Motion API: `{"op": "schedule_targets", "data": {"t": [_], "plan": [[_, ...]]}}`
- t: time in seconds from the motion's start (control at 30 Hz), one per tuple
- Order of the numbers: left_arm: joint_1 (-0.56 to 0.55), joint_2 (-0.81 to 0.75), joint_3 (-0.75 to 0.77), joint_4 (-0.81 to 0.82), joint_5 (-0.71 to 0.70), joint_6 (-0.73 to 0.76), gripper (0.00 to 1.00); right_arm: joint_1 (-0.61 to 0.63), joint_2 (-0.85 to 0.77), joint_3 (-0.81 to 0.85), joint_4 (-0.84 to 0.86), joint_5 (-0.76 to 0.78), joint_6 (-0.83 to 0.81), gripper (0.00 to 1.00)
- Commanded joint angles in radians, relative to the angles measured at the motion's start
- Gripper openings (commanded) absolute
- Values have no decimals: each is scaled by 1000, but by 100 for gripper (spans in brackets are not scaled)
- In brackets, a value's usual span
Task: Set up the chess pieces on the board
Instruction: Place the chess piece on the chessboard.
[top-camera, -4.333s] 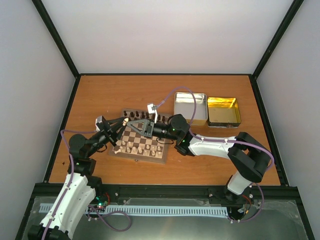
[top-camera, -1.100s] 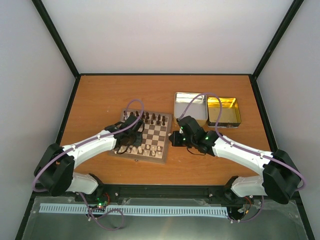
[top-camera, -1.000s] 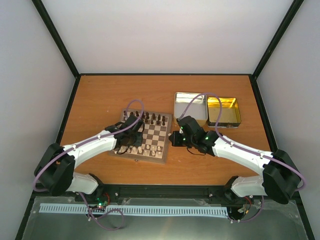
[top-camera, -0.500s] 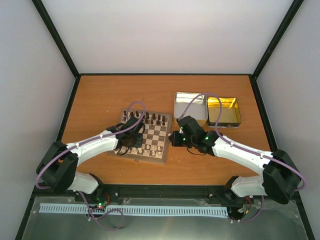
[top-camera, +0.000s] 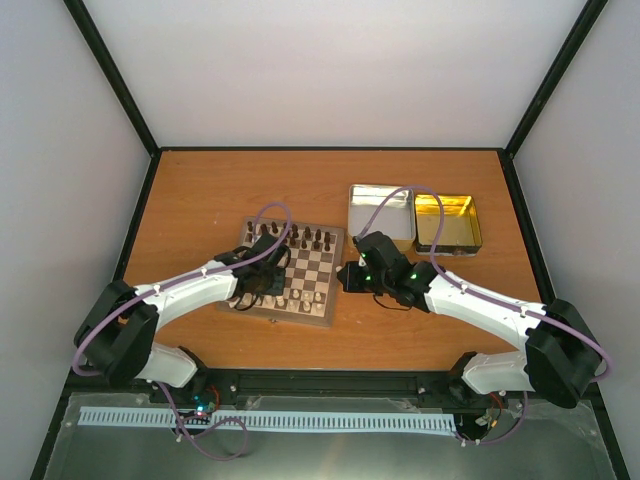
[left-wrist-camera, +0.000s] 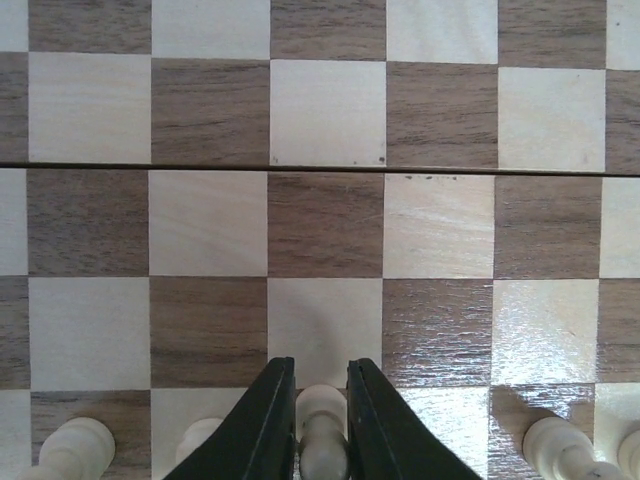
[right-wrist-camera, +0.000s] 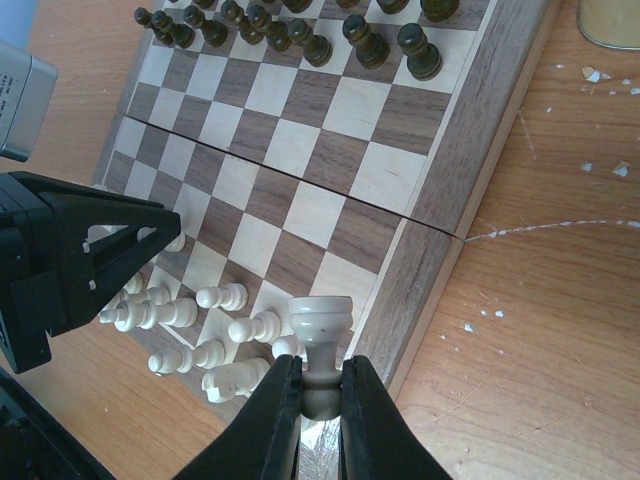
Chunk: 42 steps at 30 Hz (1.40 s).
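Note:
The board (top-camera: 311, 268) lies mid-table, with dark pieces (top-camera: 305, 238) along its far rows and cream pieces (top-camera: 300, 297) along the near rows. My left gripper (top-camera: 262, 284) hangs over the near left part. In the left wrist view its jaws (left-wrist-camera: 322, 375) stand narrowly round a cream piece (left-wrist-camera: 322, 425) upright on the board (left-wrist-camera: 330, 220). My right gripper (top-camera: 346, 278) is at the board's right edge. It is shut (right-wrist-camera: 321, 365) on a cream piece (right-wrist-camera: 320, 325) by the neck, base pointing away, above the border (right-wrist-camera: 440, 270).
A silver tin (top-camera: 380, 212) and a gold tin (top-camera: 447, 222) stand side by side at the back right of the table. Cream pieces (right-wrist-camera: 190, 320) crowd the near rows, and dark pieces (right-wrist-camera: 360, 40) line the far ones. The left gripper's black fingers (right-wrist-camera: 100, 250) reach over them.
Since the earliest frame the right arm has drawn back off the board to its right edge and the left arm has reached in over the near rows. In the last second nothing visibly moves.

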Motion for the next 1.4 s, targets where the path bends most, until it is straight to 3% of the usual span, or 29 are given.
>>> {"op": "schedule_targets", "data": {"t": [0.0,0.17,0.37,0.57,0.9,1.37], "plan": [[-9,-7,25,-12,-17,-6,19,-10,2,13,22,-6,6,7],[-5,-54,58,-40,-4,-19,25,-10,1,45,-16,-24,-6,7],[39,-149,89,-65,-14,-46,35,-12,63,192,-184,-109,-83,7],[88,-270,121,-75,-22,-32,38,-25,268,413,-395,-257,-192,7],[101,-420,81,-88,24,1,42,-38,563,684,-739,-247,-313,6],[106,-502,8,-47,91,20,43,-42,750,814,-848,-210,-321,8]]}}
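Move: Right hand: the empty light square at the board's right edge, just beyond the white pawn row, lies about 1 cm back, 4 cm left and 10 cm below. The row's rightmost pawn is some 4 cm back and 5 cm left, its neighbour some 3 cm back and 7 cm left. Left hand: a standing white pawn is between its fingertips, the next pawn 3 cm left and level, and the edge square 10 cm right, 1 cm ahead, 2 cm below. Open the left fingers off the standing pawn and lift that hand straight up about 13 cm, fingertips swinging out forward and right. Keep the right fingers shut on their pawn: arc it up and left over the board's edge, then lower it back slightly right to end some 7 cm lower and 3.5 cm left, turning the fingers nearly straight down above the edge square. ##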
